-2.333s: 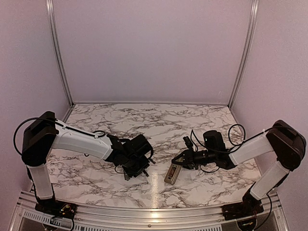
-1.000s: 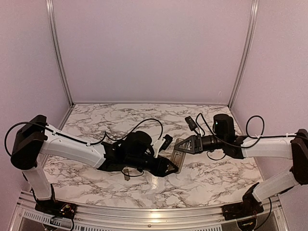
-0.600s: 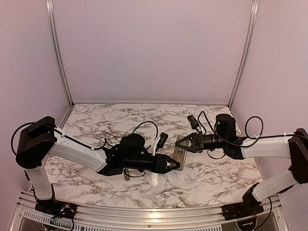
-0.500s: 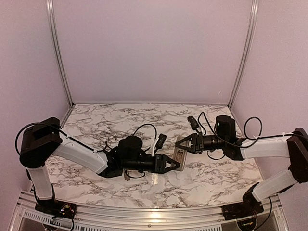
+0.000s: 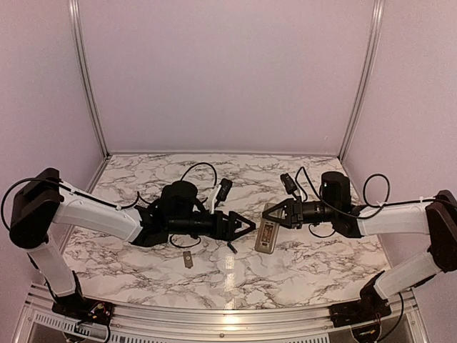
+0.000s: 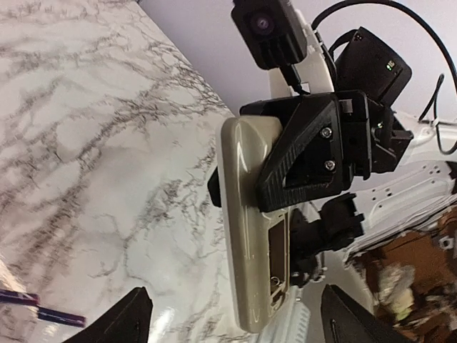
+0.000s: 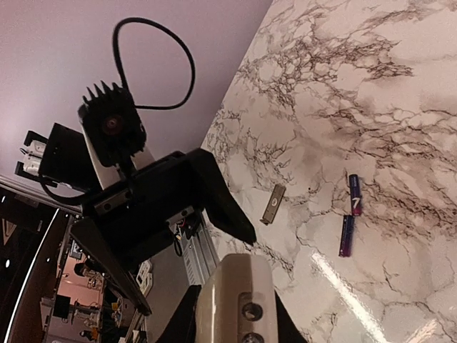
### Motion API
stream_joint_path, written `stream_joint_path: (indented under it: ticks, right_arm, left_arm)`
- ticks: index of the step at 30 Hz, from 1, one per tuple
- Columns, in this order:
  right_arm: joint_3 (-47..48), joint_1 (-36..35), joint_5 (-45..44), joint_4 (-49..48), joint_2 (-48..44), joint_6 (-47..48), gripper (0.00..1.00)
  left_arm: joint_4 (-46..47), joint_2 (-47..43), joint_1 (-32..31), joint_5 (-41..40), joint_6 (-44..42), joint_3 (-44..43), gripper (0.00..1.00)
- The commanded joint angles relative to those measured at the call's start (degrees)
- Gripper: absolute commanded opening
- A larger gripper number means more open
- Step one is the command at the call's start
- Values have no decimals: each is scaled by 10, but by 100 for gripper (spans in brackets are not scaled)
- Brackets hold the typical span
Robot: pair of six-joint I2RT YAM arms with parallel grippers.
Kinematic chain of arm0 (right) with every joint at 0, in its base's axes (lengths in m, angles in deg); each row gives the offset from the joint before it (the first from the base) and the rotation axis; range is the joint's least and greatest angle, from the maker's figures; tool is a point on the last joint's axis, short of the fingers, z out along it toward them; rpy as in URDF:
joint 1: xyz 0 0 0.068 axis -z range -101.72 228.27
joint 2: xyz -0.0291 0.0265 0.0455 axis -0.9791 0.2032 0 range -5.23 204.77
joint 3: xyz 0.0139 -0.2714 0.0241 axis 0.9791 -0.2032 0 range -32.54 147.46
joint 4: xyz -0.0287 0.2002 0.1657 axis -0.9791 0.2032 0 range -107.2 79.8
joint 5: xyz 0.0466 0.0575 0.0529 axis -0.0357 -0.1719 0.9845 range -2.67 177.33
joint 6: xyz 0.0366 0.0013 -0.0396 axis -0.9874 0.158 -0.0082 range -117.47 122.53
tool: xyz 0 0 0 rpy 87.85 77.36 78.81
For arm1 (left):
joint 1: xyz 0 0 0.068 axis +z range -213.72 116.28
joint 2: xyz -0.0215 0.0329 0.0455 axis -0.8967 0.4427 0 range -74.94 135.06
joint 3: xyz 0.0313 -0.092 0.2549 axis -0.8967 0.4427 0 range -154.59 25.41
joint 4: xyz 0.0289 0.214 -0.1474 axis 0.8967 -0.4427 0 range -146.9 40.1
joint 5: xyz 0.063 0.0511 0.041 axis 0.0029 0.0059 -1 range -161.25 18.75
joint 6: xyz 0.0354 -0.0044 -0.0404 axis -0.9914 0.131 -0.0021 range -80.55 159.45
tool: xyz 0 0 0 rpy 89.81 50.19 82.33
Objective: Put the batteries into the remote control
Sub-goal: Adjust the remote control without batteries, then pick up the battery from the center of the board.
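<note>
My right gripper (image 5: 277, 214) is shut on the upper end of the remote control (image 5: 266, 234), holding it above the table. In the left wrist view the remote control (image 6: 246, 236) shows its tan back with the dark recess (image 6: 277, 261) uncovered. The left gripper (image 5: 241, 227) hangs open just left of it, its fingertips (image 6: 132, 321) wide apart and touching nothing. In the right wrist view two purple batteries (image 7: 351, 213) lie on the marble beyond the remote control (image 7: 239, 300). Both batteries show at the left wrist view's lower left corner.
A small tan battery cover (image 5: 187, 259) lies flat on the marble near the front, seen as the cover (image 7: 273, 204) from the right wrist. The left arm's camera and cable (image 5: 223, 189) sit above its gripper. Metal rail (image 5: 228, 314) borders the front edge.
The left gripper has opened and drawn back to the left, away from the remote. The right gripper still holds the remote, which now hangs more steeply.
</note>
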Motion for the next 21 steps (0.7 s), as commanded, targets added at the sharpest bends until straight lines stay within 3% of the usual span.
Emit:
stream_joint_path:
  ticks: [1,4,9,16,21]
  right_arm:
    - [22,22,12,110,-15,65,0]
    - [30,28,18,166,-14,106,0]
    - [34,34,28,199,-4,128,0]
    - [23,46,50,199,6,133,0]
    - [17,60,60,199,3,136,0]
  left_arm:
    - [-374,-79,13,-85,-352,-91,88]
    - [-490,-73,13,-123,-561,-136,85]
    - [-557,-35,13,-124,-769,-167,78]
    - [-704,109,13,-135,-898,-324,48]
    - [-748,169,13,-151,-940,-387,41]
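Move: Below the left hand, about 16 cm down, the nearer battery lies some 3 cm ahead and 3 cm to its left. The second battery is about 6 cm ahead and 5 cm left, also on the table, and the battery cover some 17 cm left and 1 cm back. The held remote control's middle is level fore-and-aft, about 7 cm to the right and 1 cm lower. From the right hand, the nearer battery is about 10 cm left, straight sideways, 17 cm below. Swinging away from the remote control, the left hand first rises about 4 cm while going forward and left, then drops some 13 cm towards the batteries. Its wrist turns roughly 85 degrees, from fingers pointing right to mostly down, and the fingers close about halfway without reaching the table. The right hand keeps its grip on the remote control, lowering it 4 cm and drawing it right by 2.5 cm. ##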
